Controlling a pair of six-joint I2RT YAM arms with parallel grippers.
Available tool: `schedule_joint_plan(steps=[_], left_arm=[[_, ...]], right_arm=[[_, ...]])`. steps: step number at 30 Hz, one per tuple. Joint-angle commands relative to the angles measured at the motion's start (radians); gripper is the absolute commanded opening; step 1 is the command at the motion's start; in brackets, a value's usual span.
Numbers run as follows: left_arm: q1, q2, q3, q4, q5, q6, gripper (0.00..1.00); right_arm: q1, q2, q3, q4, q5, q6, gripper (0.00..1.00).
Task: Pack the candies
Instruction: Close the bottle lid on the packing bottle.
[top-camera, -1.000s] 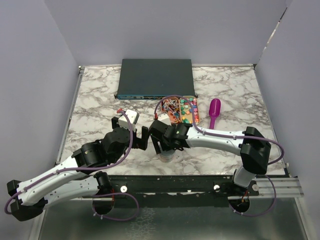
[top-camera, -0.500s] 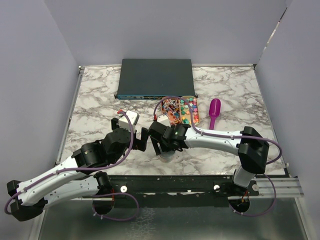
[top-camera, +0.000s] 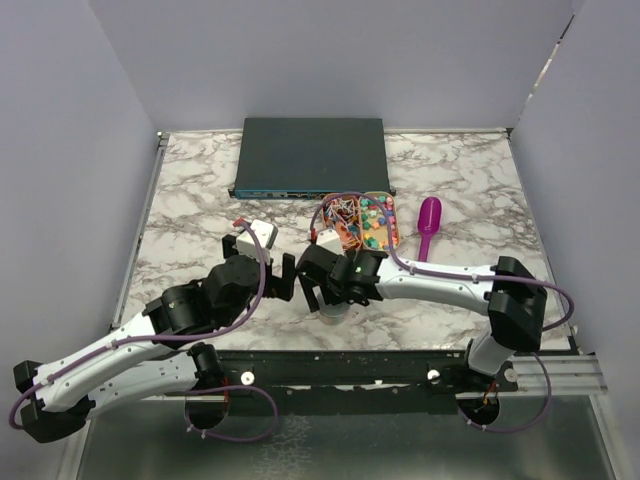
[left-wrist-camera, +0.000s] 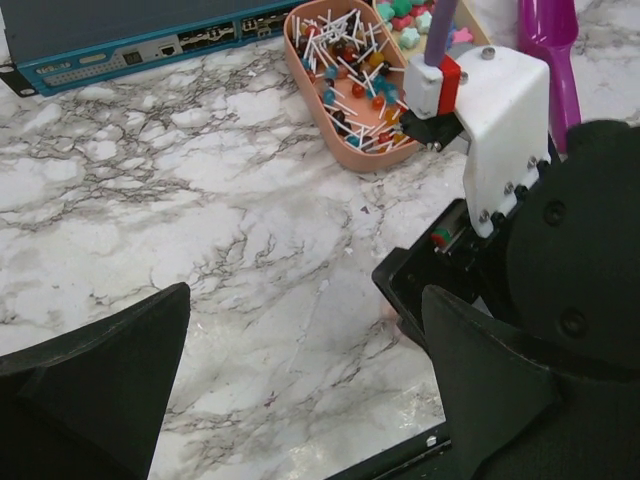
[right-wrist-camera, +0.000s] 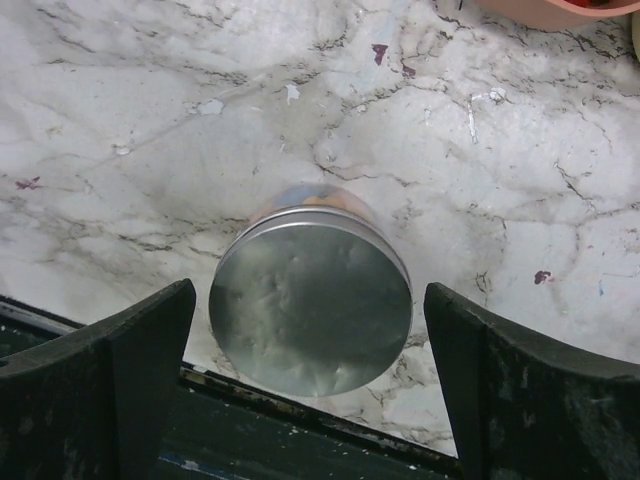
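Note:
The candies (top-camera: 376, 222) lie in mixed colours in a cream tray right of an orange one (top-camera: 393, 238), and some show at the top of the left wrist view (left-wrist-camera: 405, 14). A small jar with a silver lid (right-wrist-camera: 311, 300) stands near the table's front edge (top-camera: 335, 312). My right gripper (right-wrist-camera: 308, 295) hangs over it, open, its fingers (right-wrist-camera: 120, 380) apart from the lid on both sides. Faint pink and orange shows through the jar wall under the lid. My left gripper (left-wrist-camera: 305, 295) is open over bare marble just left of the right gripper (top-camera: 330, 290).
The orange tray holds stick sweets (left-wrist-camera: 345, 70). A purple scoop (top-camera: 428, 224) lies right of the trays. A dark flat box (top-camera: 312, 157) sits at the back. The black front rail (right-wrist-camera: 300, 440) runs right below the jar. Grey walls stand on three sides.
My right gripper's jaws have spread wider around the jar, and its arm has shifted slightly. The left arm has not moved.

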Motion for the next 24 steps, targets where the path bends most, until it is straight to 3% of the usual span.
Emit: schedule_joint_plan(steps=[1, 10, 21, 24], left_arm=[[0.007, -0.011, -0.001, 0.074, -0.030, -0.021, 0.99], [0.007, -0.007, -0.001, 0.072, -0.042, -0.044, 0.99], [0.007, -0.005, 0.001, 0.062, -0.062, -0.050, 0.99], [0.007, -0.005, 0.001, 0.061, -0.057, -0.050, 0.99]], right_arm=[[0.040, -0.080, -0.020, -0.005, 0.053, 0.024, 1.00], [0.040, -0.182, -0.093, 0.013, 0.066, 0.026, 0.99], [0.041, -0.104, -0.067, 0.055, 0.044, 0.006, 0.75], [0.042, -0.083, -0.053, 0.052, 0.057, 0.007, 0.74]])
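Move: The bottle lid already sits on the packing bottle between the right gripper's open fingers, its middle roughly 1 cm below the hand point, with the bottle's body straight under it, some 5 cm below the hand. About 22 cm ahead stand the lollipop bin, 2 cm to the right, and the star candy bin, 10 cm to the right, both some 6 cm lower. From the left gripper the lid lies about 13 cm right, 1 cm back and 14 cm below. Lift the right gripper, wide open, about 3.5 cm up off the sides of the bottle lid, easing slightly back and to the right. Then turn back and sink about 2 cm towards the lid again, drawing the fingers in by roughly a quarter until the tips stand over its rim; whether they touch can't be seen. ##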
